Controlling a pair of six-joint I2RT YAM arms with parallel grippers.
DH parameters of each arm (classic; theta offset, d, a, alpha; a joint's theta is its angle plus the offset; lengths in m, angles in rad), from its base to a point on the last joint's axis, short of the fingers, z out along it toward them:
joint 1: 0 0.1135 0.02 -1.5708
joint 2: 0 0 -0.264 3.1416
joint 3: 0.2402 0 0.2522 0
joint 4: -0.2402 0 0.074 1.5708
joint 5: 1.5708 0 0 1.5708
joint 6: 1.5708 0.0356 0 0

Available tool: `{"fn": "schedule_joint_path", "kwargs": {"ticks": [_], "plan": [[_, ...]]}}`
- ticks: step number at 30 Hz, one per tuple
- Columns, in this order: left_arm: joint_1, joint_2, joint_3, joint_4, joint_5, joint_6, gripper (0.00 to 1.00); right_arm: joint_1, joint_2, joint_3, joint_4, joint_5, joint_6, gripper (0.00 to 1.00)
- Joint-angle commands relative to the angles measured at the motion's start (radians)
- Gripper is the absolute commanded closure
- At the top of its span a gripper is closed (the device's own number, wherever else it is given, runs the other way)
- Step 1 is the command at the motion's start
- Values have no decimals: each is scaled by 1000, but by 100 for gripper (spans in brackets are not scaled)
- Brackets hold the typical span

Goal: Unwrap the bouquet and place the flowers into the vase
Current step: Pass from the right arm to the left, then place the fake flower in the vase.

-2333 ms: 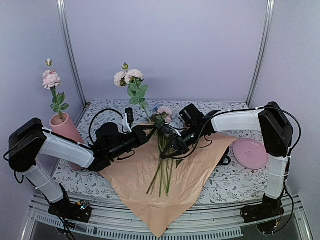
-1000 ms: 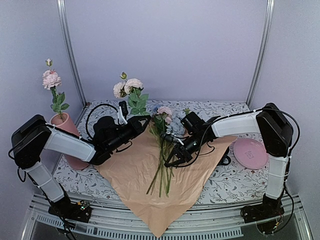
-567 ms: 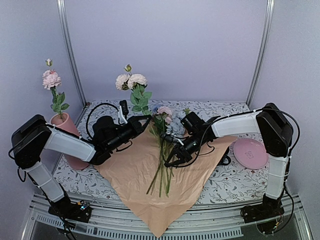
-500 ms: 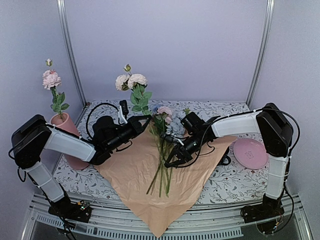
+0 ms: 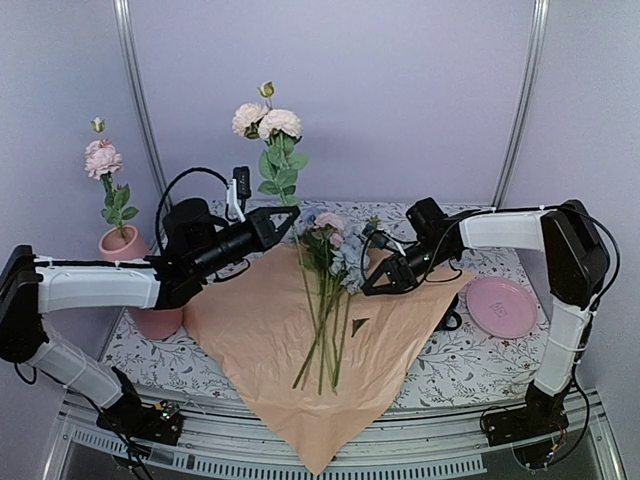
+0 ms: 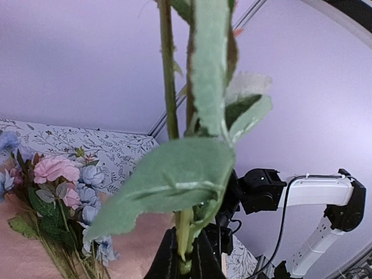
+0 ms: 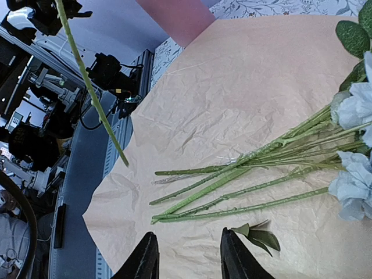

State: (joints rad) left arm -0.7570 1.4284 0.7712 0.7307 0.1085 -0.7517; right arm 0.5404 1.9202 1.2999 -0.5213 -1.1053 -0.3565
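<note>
My left gripper is shut on the green stem of a flower with cream-pink blooms. It holds the flower upright above the paper's back left corner, and the stem's lower end hangs free. The unwrapped bouquet lies as peach paper spread flat. On it are the flowers, blooms at the back and stems toward the front. My right gripper is open just right of the blooms, its jaws empty above the paper and the stems. The pink vase stands far left, partly behind my left arm, and holds one pink flower.
A flat pink plate lies at the right on the patterned tablecloth. A loose green leaf rests on the paper near the stems. The paper's front corner hangs over the table's near edge. Metal posts stand at the back corners.
My left arm has raised the held flower and pulled back to the left. My right gripper has opened and drawn back to the right, away from the stems.
</note>
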Motion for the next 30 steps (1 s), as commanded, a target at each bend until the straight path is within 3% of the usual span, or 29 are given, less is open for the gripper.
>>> {"fn": "schedule_joint_path", "kwargs": {"ticks": [1, 6, 14, 18, 25, 30], "plan": [[7, -114, 142, -402, -43, 218, 100, -33, -90, -69, 66, 29, -25, 61], [17, -118, 369, -758, -134, 354, 100, -37, -95, -52, 67, 63, -66, 61], [15, -73, 665, -1079, -233, 406, 100, -41, -168, -70, 65, 128, -94, 61], [14, -72, 802, -1259, -209, 424, 100, -42, -190, -73, 70, 161, -102, 60], [-3, -128, 1006, -1526, -473, 456, 100, -42, -205, -74, 70, 186, -112, 59], [-4, -146, 1130, -1665, -570, 447, 100, -42, -195, -73, 71, 196, -117, 59]]}}
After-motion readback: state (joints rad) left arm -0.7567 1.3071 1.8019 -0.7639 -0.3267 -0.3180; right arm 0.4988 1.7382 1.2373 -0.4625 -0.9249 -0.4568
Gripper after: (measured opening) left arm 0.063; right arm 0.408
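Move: The left hand already holds the pale flower by its stem; the vase's middle stands about 35 cm to its left, 6 cm back and 17 cm lower. The flower heads on the wrap lie roughly 11 cm ahead, 11 cm right and 26 cm below. From the empty right hand the vase is some 52 cm left, about level in reach and height, and the bare stems about 10 cm left, 7 cm back and 12 cm below. Left hand keeps its pinch, raises the flower about 18 cm, rolling, then swings left; open right hand rises slightly. ##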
